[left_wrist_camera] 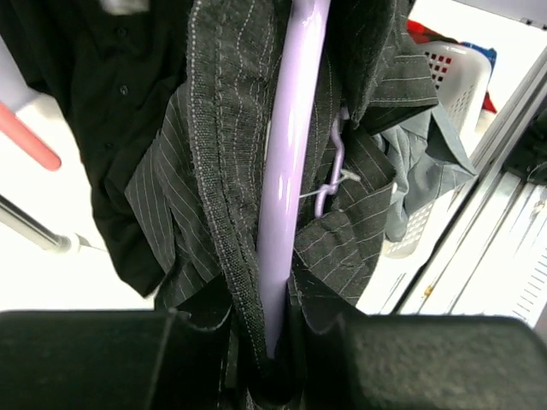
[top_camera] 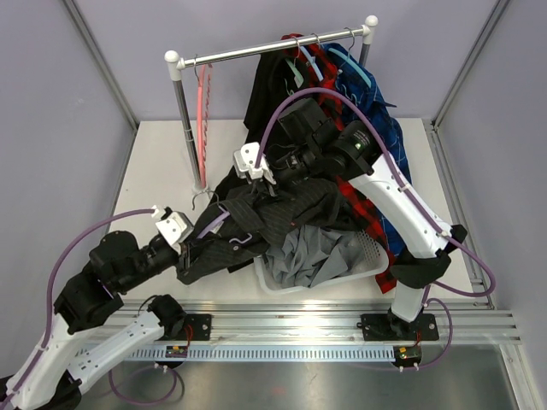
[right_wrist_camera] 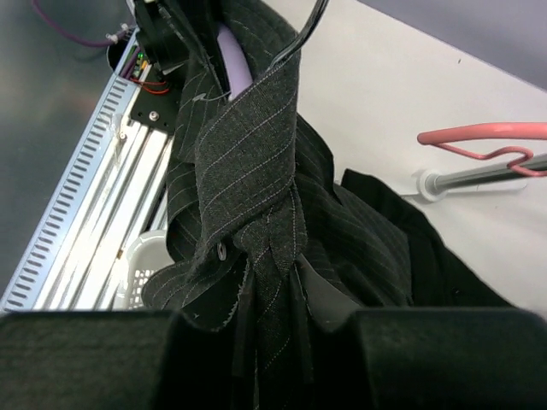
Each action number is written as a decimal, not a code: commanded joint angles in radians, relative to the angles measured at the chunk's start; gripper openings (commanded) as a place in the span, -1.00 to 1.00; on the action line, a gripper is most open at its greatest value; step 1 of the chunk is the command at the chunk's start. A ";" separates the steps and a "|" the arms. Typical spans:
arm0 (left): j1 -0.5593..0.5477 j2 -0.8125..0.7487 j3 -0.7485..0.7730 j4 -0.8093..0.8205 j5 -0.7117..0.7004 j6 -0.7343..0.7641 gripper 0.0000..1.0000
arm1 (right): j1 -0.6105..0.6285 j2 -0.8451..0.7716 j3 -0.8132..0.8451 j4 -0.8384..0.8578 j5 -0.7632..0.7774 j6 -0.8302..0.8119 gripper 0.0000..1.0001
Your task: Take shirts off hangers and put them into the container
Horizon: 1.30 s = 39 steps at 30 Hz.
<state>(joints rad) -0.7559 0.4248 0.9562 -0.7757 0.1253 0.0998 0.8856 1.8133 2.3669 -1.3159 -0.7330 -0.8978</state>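
Note:
A dark charcoal pinstriped shirt (top_camera: 265,218) hangs stretched between my two grippers, above the table and the left end of the white mesh container (top_camera: 372,256). My left gripper (top_camera: 190,243) (left_wrist_camera: 278,359) is shut on an arm of the purple hanger (left_wrist_camera: 286,171) (top_camera: 214,224), with the shirt's collar edge pinched beside it. My right gripper (top_camera: 261,184) (right_wrist_camera: 273,342) is shut on a twisted fold of the same shirt (right_wrist_camera: 256,196). A grey shirt (top_camera: 312,252) lies in the container. Black (top_camera: 269,90), red plaid (top_camera: 359,201) and blue plaid (top_camera: 393,137) shirts hang on the rail.
The white-and-steel rail (top_camera: 273,49) stands at the back of the table, with a bare pink hanger (top_camera: 202,120) (right_wrist_camera: 487,141) near its left post. The red plaid shirt drapes down over the container's right end. An aluminium base rail (top_camera: 325,325) runs along the near edge.

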 commanded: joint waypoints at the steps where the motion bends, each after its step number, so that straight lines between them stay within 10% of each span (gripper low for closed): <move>1: -0.003 -0.015 -0.033 0.082 0.054 -0.095 -1.00 | 0.010 -0.022 -0.005 0.251 0.069 0.192 -1.00; 10: -0.003 -0.168 -0.105 0.131 -0.029 -0.374 -1.00 | 0.010 0.017 0.026 0.354 0.210 0.324 -0.37; 12: -0.003 -0.196 -0.112 0.128 -0.056 -0.403 -1.00 | 0.009 0.009 0.022 0.356 0.221 0.323 0.15; 18: -0.003 -0.184 -0.117 0.089 -0.156 -0.425 -1.00 | 0.010 -0.038 0.020 0.357 0.283 0.323 0.68; 32: -0.003 -0.100 -0.039 0.150 -0.188 -0.514 -1.00 | 0.052 -0.166 -0.135 0.317 0.257 0.523 0.77; 39: -0.003 -0.110 -0.030 0.202 -0.142 -0.560 -1.00 | 0.122 -0.098 -0.208 0.424 0.587 0.678 0.69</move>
<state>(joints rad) -0.7540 0.3252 0.8719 -0.7292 -0.0513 -0.4088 0.9997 1.6871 2.1891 -0.9794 -0.3237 -0.3222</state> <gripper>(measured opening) 0.177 0.849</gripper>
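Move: The right fingers still pinch a fold of the black pinstriped shirt right at the pads. The purple hanger's middle lies about 5 cm left, 3 cm back and 5 cm below them; the container is roughly 18 cm right, 3 cm back and 32 cm down. From the left gripper, which holds the hanger's end, that pinched fold is about 6 cm ahead, 8 cm right and 8 cm higher. Open the right gripper wide to let go of the shirt, easing it forward about 5 cm and a little left; then lift and draw it back, and bring it down again forward-left over the shirt, jaws still open, having turned some 30 degrees clockwise. Keep the left grip on shirt and purple hanger near its place, rolling its left side down while tipping it down and turning it counter-clockwise. ##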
